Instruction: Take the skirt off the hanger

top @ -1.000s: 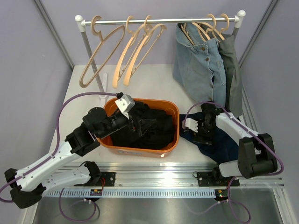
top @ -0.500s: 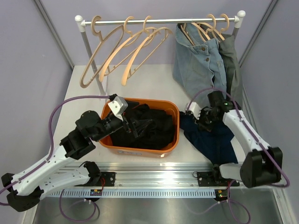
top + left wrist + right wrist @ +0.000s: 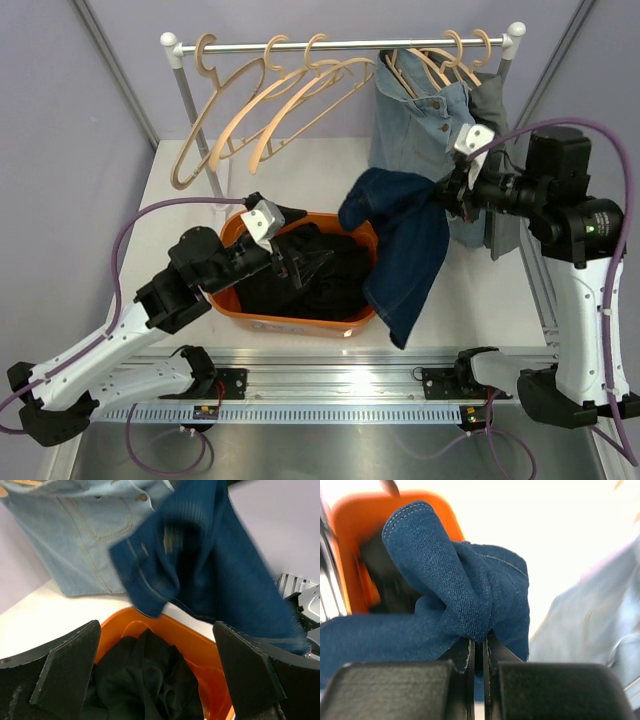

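A dark blue denim skirt (image 3: 405, 240) hangs in the air between the basket and the rack, off any hanger, and it also fills the upper right of the left wrist view (image 3: 210, 570). My right gripper (image 3: 447, 190) is shut on a bunched fold of the skirt (image 3: 455, 595), with the jaws pinching the cloth (image 3: 479, 647). Empty wooden hangers (image 3: 270, 110) dangle on the left of the rail (image 3: 340, 45). My left gripper (image 3: 300, 262) stands open over the basket with nothing between its fingers (image 3: 156, 627).
An orange basket (image 3: 300, 322) holds black clothes (image 3: 300, 280) at the table's front middle. A light denim garment (image 3: 420, 140) and a grey one (image 3: 495, 130) hang on hangers at the rail's right end, just behind the right gripper.
My right gripper shut on the dark blue skirt lying on the table and lifted it high toward the rack. The empty hangers swung. The left gripper stayed open at the basket.
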`<state>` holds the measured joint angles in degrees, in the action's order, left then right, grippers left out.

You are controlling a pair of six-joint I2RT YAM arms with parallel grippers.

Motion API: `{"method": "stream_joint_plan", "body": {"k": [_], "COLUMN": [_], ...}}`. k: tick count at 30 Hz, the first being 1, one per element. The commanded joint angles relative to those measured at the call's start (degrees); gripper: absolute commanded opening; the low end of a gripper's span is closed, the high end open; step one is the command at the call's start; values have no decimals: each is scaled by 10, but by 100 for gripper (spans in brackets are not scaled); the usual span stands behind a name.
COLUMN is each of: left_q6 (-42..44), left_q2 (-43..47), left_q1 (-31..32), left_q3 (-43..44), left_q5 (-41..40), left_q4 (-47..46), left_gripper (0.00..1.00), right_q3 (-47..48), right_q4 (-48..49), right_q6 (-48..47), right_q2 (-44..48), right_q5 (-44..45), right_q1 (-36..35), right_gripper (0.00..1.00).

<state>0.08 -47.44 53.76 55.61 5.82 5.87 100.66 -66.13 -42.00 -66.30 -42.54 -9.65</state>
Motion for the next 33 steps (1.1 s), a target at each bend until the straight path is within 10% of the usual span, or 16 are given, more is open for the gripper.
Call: {"method": "stream_joint_plan", "body": {"k": [1,20,26,33], "left_q6": [23,53,23,20], "left_q2": [-5,105,133,134], "left_q1": [1,1,1,1], "left_q3": [59,108,84,77], "left_q5": [32,-56,-101,-126], "left_q4": [-47,6,23,28], "left_gripper": [99,99,99,99], "right_q3": [110,253,140,-100], "right_q4": [84,548,582,460], "right_q6": [140,623,632,431], "right_q2": [-38,-255,-241,-156], "right_q5": [-107,-221,-223,-207], "right_q1": [-1,-155,-164,-143], "right_gripper": [0,0,0,0]}}
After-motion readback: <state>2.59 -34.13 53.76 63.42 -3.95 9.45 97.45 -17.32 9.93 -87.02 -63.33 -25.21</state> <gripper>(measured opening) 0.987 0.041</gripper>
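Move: The dark blue skirt hangs from the right hand's shut fingers. It is bound for the orange box, whose middle lies about 28 cm to that hand's left, 5 cm farther out and 33 cm lower. The light denim skirt hangs some 22 cm ahead of the same hand; the empty hangers are about 18 cm ahead and 27 cm left. From the left hand, the box is some 11 cm ahead, 2 cm left and 31 cm below. The dark blue skirt, still pinched in the right hand, is swept left about 17 cm and slightly forward towards the orange box, first lifted some 14 cm and then sinking almost as much again at the end, while the fingers swing round to point left and nearly level. The open, empty left hand rises about 11 cm and then moves left roughly 9 cm. ##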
